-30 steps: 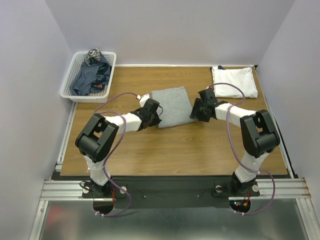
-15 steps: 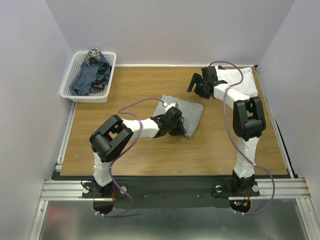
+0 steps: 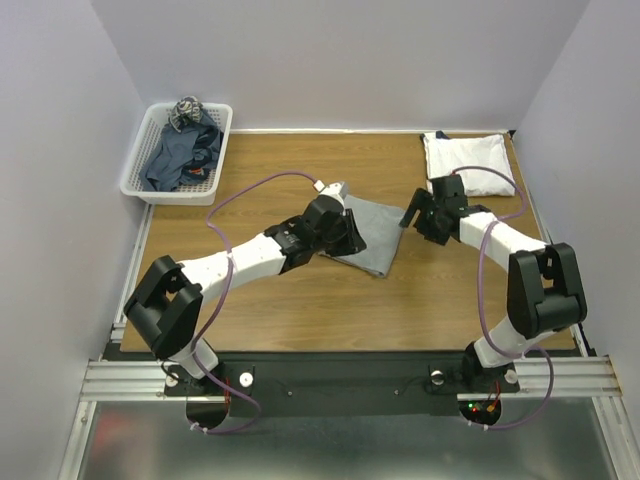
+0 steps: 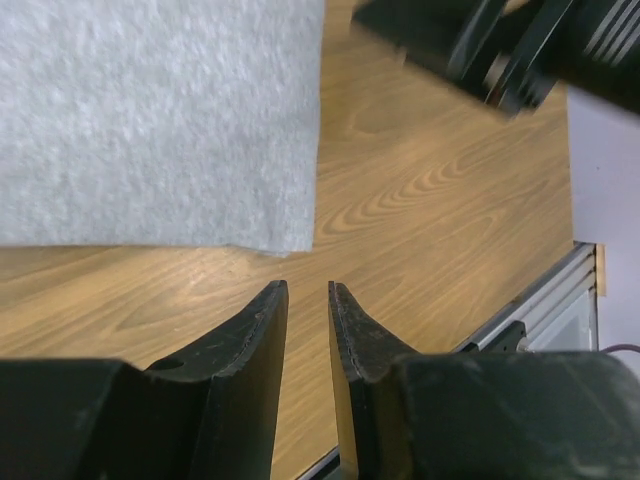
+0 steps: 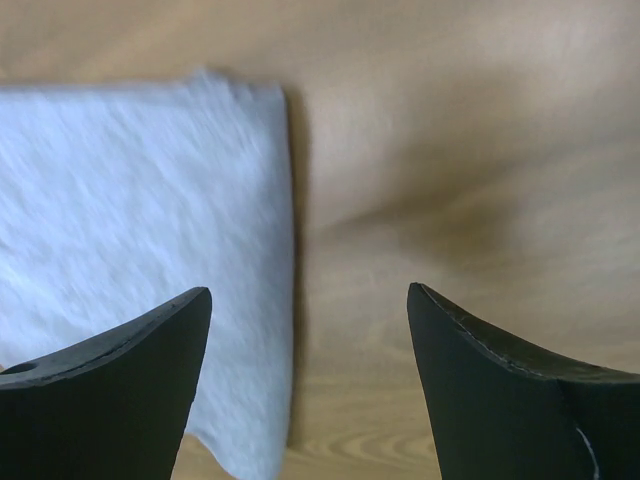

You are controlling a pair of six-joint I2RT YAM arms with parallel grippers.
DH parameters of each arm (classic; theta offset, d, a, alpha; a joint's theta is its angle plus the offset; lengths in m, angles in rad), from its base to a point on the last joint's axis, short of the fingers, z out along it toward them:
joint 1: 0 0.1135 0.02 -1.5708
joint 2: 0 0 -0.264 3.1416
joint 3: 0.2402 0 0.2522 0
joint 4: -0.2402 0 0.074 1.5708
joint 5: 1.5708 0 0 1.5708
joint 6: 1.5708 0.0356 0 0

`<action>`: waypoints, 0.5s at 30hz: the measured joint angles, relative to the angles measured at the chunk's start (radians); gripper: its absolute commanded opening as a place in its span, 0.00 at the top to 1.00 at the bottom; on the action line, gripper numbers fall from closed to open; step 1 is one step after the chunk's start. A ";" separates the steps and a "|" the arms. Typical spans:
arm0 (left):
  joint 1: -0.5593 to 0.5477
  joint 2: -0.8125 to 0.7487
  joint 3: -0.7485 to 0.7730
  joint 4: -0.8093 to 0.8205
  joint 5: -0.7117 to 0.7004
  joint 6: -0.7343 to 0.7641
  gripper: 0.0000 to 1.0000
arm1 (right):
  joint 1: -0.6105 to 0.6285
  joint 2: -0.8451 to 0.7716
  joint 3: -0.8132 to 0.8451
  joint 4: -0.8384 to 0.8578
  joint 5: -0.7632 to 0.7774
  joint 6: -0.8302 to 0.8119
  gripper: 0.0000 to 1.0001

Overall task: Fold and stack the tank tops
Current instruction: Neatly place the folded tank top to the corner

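A folded light grey tank top (image 3: 375, 228) lies skewed at the table's middle. My left gripper (image 3: 345, 240) is raised at its near-left edge. In the left wrist view the fingers (image 4: 308, 292) stand a narrow gap apart over bare wood, nothing between them, and the grey cloth (image 4: 150, 120) lies just ahead. My right gripper (image 3: 413, 212) hovers at the top's right edge, wide open and empty (image 5: 308, 295), with pale grey fabric (image 5: 140, 200) under its left finger. A folded white tank top (image 3: 468, 165) lies at the back right. Dark blue-grey tops (image 3: 180, 155) fill the basket.
The white lattice basket (image 3: 140, 185) stands at the back left corner. The right arm's cable loops over the white top. Grey walls enclose the table on three sides, and a metal rail (image 3: 350, 378) runs along the near edge.
The grey top has shifted right and turned askew. My left gripper followed it and its jaws parted off the cloth. My right gripper swung to the back, then returned beside the grey top.
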 measured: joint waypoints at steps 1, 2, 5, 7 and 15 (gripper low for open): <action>0.007 -0.006 0.002 -0.004 0.000 0.006 0.66 | 0.000 -0.003 -0.025 0.002 -0.014 0.006 0.16; 0.018 -0.006 0.005 -0.008 0.000 0.016 0.66 | 0.002 -0.002 -0.060 0.005 -0.041 0.020 0.16; 0.047 -0.003 0.006 -0.036 0.001 0.034 0.66 | 0.021 0.013 -0.100 0.021 -0.080 0.048 0.19; 0.063 -0.003 0.006 -0.049 0.001 0.044 0.66 | 0.038 0.030 -0.108 0.046 -0.104 0.070 0.20; 0.130 -0.023 0.002 -0.071 0.019 0.071 0.66 | 0.086 0.067 -0.126 0.172 -0.129 0.149 0.43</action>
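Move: The folded tank top's near-right edge, the part the right hand goes for, is about 5 cm to its left, 2 cm back and 5 cm below; the tank top's middle is some 17 cm to its left, level with it fore and aft. The white folded cloth lies roughly 18 cm ahead and 14 cm to its right. From the left hand the tank top's middle is about 10 cm ahead, hardly to either side, and 16 cm below. The right fingertips come down astride the tank top's right edge and seem to touch it: the hand sinks about 4 cm, first easing back a little, then slides left nearly 6 cm, rolling some 10 degrees so its left side rises, while the open fingers start closing. The left hand, empty and high, travels about 6 cm left and forward towards the tank top's left side, its finger gap unchanged. ##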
